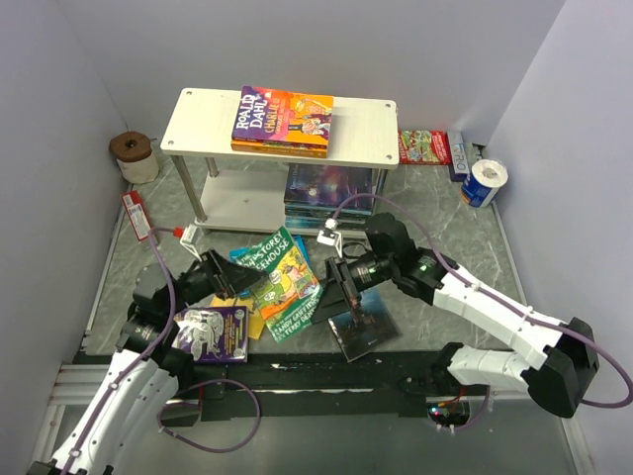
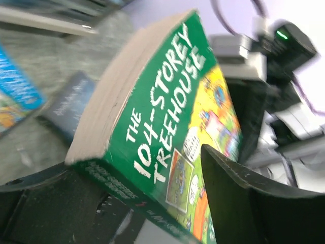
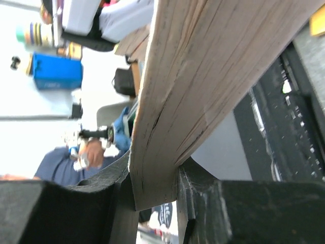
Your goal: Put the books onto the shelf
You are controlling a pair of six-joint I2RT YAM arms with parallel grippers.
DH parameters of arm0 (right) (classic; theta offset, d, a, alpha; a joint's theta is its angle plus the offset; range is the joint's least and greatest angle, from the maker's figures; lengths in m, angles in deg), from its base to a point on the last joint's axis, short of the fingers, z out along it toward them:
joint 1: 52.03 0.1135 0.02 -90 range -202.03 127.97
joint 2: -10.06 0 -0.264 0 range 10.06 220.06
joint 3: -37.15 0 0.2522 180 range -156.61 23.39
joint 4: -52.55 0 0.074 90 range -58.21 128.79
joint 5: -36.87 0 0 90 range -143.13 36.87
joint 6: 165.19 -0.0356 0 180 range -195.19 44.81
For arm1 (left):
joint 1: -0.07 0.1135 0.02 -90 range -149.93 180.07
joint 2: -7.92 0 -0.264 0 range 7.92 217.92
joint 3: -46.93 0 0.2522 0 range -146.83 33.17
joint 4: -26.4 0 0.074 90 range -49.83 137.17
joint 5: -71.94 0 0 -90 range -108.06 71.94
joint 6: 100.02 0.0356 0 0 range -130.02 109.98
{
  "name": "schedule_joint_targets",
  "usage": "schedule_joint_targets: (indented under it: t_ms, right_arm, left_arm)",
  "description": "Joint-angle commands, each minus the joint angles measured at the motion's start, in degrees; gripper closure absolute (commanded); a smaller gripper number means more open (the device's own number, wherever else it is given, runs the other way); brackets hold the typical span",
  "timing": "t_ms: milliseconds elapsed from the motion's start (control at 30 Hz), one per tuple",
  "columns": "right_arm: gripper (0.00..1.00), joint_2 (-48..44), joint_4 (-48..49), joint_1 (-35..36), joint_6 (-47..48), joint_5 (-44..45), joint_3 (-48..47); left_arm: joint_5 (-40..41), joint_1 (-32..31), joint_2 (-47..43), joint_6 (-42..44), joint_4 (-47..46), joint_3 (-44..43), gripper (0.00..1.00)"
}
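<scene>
The shelf (image 1: 371,129) stands at the back with a stack of books (image 1: 282,121) on its pale top and dark books (image 1: 326,188) on its white lower board. My left gripper (image 1: 235,280) (image 2: 137,162) has its jaws wide around the green Treehouse book (image 1: 289,287) (image 2: 167,101), one finger under it and one over the cover. The book is tilted up, and whether the jaws press on it does not show. My right gripper (image 1: 346,287) (image 3: 155,173) is shut on the green Treehouse book (image 1: 358,332) (image 3: 203,66) by its edge. A blue Treehouse book (image 1: 259,253) and a purple book (image 1: 213,333) lie on the table.
A brown-topped roll (image 1: 134,156) sits back left, with a small red-and-white carton (image 1: 134,216) below it by the left wall. A red-green flat packet (image 1: 423,146) and a blue-and-white roll (image 1: 485,183) lie back right. Grey walls close in on three sides.
</scene>
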Motion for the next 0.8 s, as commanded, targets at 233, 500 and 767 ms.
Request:
schedule_joint_targets:
  t_ms: [233,500,767]
  right_arm:
    - [1.0,-4.4,-9.2,-5.3,11.2,-15.3,-7.7]
    - [0.76,-2.2,-26.4,-5.7,21.6,-8.5,-17.3]
    - [0.19,-6.5,-32.3,-5.5,18.4,32.2,-37.4]
  left_arm:
    - [-23.0,0.1,5.4,-15.3,-39.2,0.1,0.5]
    - [-16.7,0.0,3.7,-17.0,-40.2,-2.2,0.99]
    - [3.5,0.2,6.3,-11.2,-20.6,-20.6,0.99]
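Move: The green treehouse book hangs in the air, already held by the right hand; its middle lies about 6 cm to the right of the left hand's open fingers and 3 cm back, roughly level with them. From the right hand it lies about 9 cm to the left and 6 cm ahead. On the table some 20 cm below, the dark book is about 9 cm right of the right hand and 5 cm ahead; the purple book is about 15 cm left of the left hand and 8 cm back. The left fingers close on the left side of the treehouse book while that hand draws back about 5 cm, rises and turns some 20 degrees clockwise; then it lifts on, keeping its pinch. The right hand holds the book and eases right and up a few centimetres, then opens wide to release its end, moving forward and farther up. ##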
